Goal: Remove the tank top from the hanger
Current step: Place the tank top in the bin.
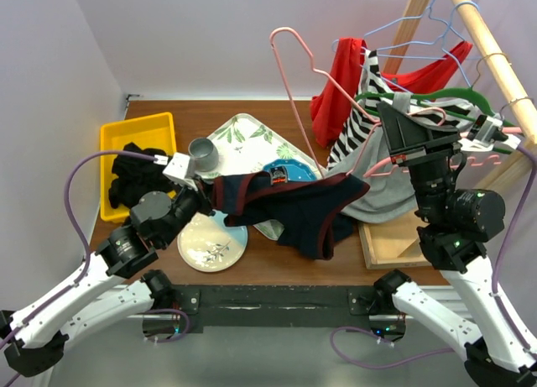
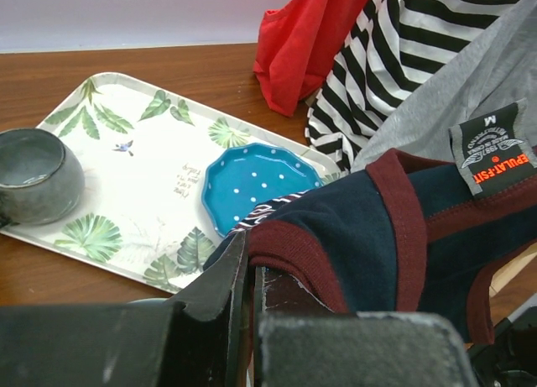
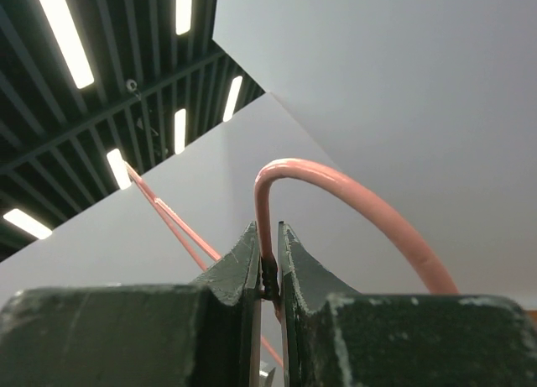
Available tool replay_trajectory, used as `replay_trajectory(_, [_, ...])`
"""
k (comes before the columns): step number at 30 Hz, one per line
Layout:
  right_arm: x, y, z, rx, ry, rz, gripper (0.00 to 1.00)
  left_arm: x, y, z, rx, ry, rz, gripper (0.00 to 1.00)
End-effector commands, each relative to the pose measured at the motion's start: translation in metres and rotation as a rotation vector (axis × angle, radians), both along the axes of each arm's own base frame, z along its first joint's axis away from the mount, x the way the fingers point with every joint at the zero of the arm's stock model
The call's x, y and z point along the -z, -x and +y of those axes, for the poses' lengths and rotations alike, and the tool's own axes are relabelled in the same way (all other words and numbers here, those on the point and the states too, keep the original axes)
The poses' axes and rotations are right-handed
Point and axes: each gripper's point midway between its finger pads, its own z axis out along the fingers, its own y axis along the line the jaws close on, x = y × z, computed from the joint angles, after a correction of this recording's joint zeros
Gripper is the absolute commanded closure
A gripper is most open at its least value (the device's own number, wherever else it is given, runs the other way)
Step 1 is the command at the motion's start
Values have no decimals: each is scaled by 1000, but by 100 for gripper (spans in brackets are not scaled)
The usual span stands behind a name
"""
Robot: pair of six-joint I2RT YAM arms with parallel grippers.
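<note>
The navy tank top (image 1: 294, 206) with maroon trim hangs stretched above the table's middle. My left gripper (image 1: 201, 187) is shut on its left edge, and in the left wrist view the maroon hem (image 2: 294, 248) is pinched between the jaws of that gripper (image 2: 249, 254). The tank top's right end reaches the lower part of the pink wire hanger (image 1: 287, 29), which stands tilted, its wide loop high at the back. My right gripper (image 1: 388, 112) is shut on the hanger's neck. In the right wrist view, the pink hook (image 3: 336, 185) curves out of the closed right gripper (image 3: 268, 236).
A yellow bin (image 1: 113, 135) of black clothes sits at the left. A leaf-print tray (image 1: 243, 135) carries a grey cup (image 1: 204, 158) and a blue dish (image 1: 289, 170), with a plate (image 1: 210, 244) in front. Red (image 1: 340, 85), striped (image 1: 357, 131) and grey (image 1: 390, 198) garments hang from the wooden rack (image 1: 491, 51).
</note>
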Motion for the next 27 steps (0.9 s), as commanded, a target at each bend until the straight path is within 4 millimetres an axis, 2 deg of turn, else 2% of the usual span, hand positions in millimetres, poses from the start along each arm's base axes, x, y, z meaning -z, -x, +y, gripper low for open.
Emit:
replay_trajectory(1, [-19, 10, -10, -36, -130, -56, 100, -9, 3, -6, 34, 74, -25, 100])
replay_trajectory(6, [-20, 5, -6, -50, -144, -69, 100, -15, 17, -24, 153, 164, -51, 100])
replay_trajectory(12, [-21, -15, 7, -31, -109, -71, 100, -41, 43, -45, 339, 290, -125, 100])
replay_trajectory(15, [-25, -21, 13, -23, -73, -68, 100, -45, 44, -47, 352, 298, -136, 100])
replay_trajectory(18, [-27, -23, 17, -23, -49, -77, 100, -36, 38, -43, 312, 266, -123, 100])
replay_trajectory(22, [-36, -8, 23, -74, -42, -156, 100, -14, 27, -38, 244, 215, -71, 100])
replay_trajectory(25, [-42, 7, 15, -94, -86, -199, 100, -8, 23, -37, 221, 210, -58, 100])
replay_trajectory(27, [-42, 9, 12, -75, -78, -203, 100, -3, 20, -31, 180, 197, -31, 100])
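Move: The left hand holds the tank top by an armhole edge. The hanger's lower arm, with the cloth still on it, is about 33 cm to its right, 3 cm ahead and 7 cm higher. The blue plate is some 23 cm ahead, 19 cm right and 29 cm below; the yellow bin is roughly 27 cm ahead and 32 cm left on the table. From the right hand, which grips the hanger by its neck, that lower arm is about 20 cm below, 7 cm left and 5 cm ahead. Rightward and back, the left hand sweeps about 5 cm towards the hanger's side, dipping, rising a couple of centimetres, then beginning to sink. It swings some 15 degrees clockwise with its left side rolling down and keeps its pinch on the armhole edge. Meanwhile the right hand, still gripping the hanger's neck, lifts it about 3 cm, reaching slightly forward and easing back, fingertips tilting up a little. ##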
